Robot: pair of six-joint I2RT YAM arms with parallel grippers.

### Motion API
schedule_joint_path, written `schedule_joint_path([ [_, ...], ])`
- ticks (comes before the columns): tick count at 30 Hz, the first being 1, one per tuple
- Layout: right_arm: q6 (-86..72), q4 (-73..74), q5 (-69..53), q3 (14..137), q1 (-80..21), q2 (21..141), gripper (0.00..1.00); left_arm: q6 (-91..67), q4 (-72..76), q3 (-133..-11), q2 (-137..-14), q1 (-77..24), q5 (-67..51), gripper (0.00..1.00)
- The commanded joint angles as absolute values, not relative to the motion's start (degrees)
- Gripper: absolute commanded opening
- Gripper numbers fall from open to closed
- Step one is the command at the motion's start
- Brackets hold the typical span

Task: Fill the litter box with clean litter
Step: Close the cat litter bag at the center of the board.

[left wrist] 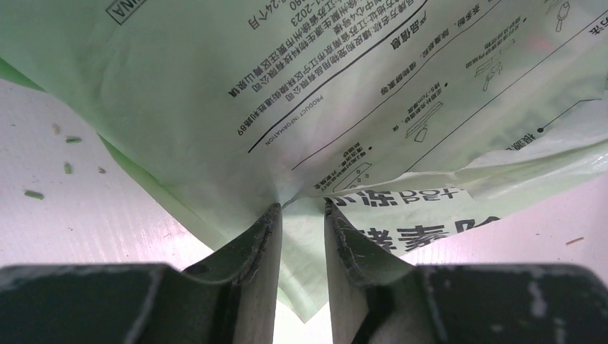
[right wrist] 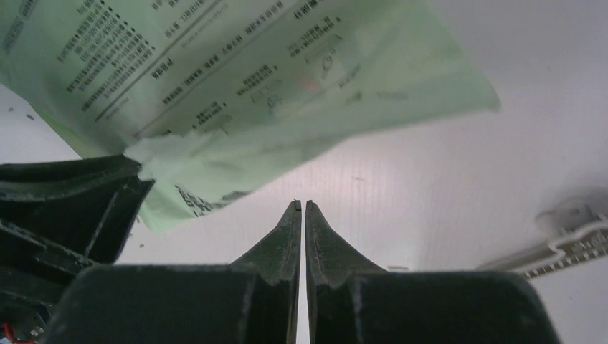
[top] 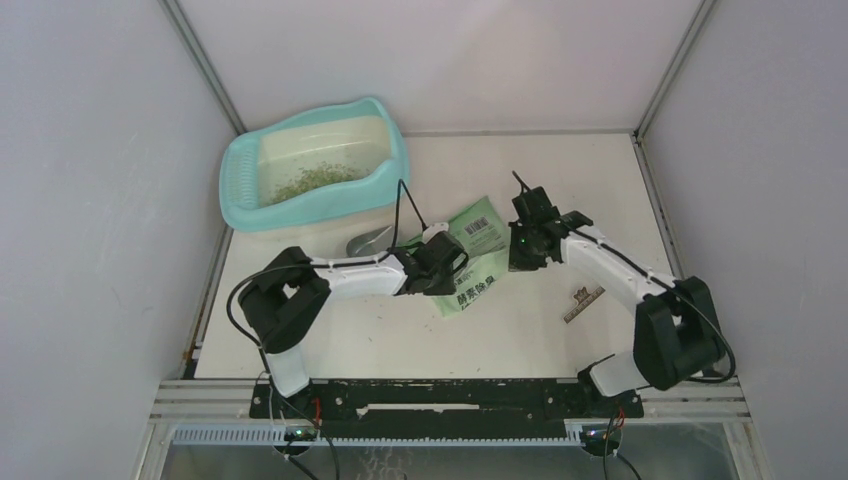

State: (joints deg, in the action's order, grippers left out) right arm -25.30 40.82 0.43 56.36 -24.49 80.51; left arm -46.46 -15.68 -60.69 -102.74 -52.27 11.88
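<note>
The turquoise litter box (top: 233,190) stands at the back left, with a patch of green-beige litter (top: 315,180) on its pale floor. A flat green printed bag (top: 482,230) lies mid-table. My left gripper (top: 447,268) is shut on the bag's near edge; in the left wrist view the bag (left wrist: 323,86) folds down between the fingertips of the gripper (left wrist: 302,208). My right gripper (top: 524,254) hovers just right of the bag. In the right wrist view the right gripper (right wrist: 303,204) is shut on nothing over bare table, with the bag (right wrist: 251,79) ahead and to its left.
A grey metal scoop (top: 368,241) lies between the litter box and the left arm. A brown bag clip (top: 583,302) (right wrist: 573,240) rests on the table by the right arm. A few loose granules (left wrist: 32,193) are scattered on the table. Enclosure walls stand on three sides.
</note>
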Motion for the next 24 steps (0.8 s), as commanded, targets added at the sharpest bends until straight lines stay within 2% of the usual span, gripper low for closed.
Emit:
schedule_joint_path([
  [1,-24.12,34.11,-2.86,61.25,-24.66,85.27,0.11,-45.09,-16.87,-58.69,-101.87,-50.78,14.63,0.33],
  [9,-25.26,32.72,-4.09,67.33,-24.79,94.08,0.11,-44.74,-18.97,-57.54,-97.35,-48.57,15.25,0.35],
  [13,-25.73,32.6,-3.96,69.38,-24.76,97.54,0.12,-43.83,-22.47,-58.21,-92.5,-48.11,15.48,0.5],
  [15,-26.03,32.41,-3.64,69.92,-24.8,98.98,0.12,-43.35,-24.75,-59.66,-91.04,-48.09,15.26,0.52],
  [24,-27.65,29.83,-1.41,70.14,-24.01,103.3,0.11,-44.26,-26.66,-61.56,-83.56,-49.53,11.96,0.53],
])
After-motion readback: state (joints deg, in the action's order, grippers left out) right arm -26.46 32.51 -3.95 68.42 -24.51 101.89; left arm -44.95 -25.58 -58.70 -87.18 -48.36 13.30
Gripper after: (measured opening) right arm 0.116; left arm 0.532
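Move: From the right hand, the right part of the bag's folded-over flap lies about 7 cm ahead, 5 cm to the left and 6 cm below; the bag's barcode is roughly 12 cm ahead and 9 cm left, the metal clip some 12 cm right and 4 cm back, both about 7 cm below. For the left hand, already resting on the flap's left end, that right part is about 11 cm right, 7 cm ahead and level; the scoop is some 10 cm ahead and 15 cm left. Forward and to the left, then sinking more steeply, the right hand brings its nearly shut fingertips about 9 cm across and 4 cm down to the right part of the folded flap, where they seem to touch. The left hand first slides left along the bag, then lifts off the flap's left end, its fingers spreading as it rises about 7 cm. ##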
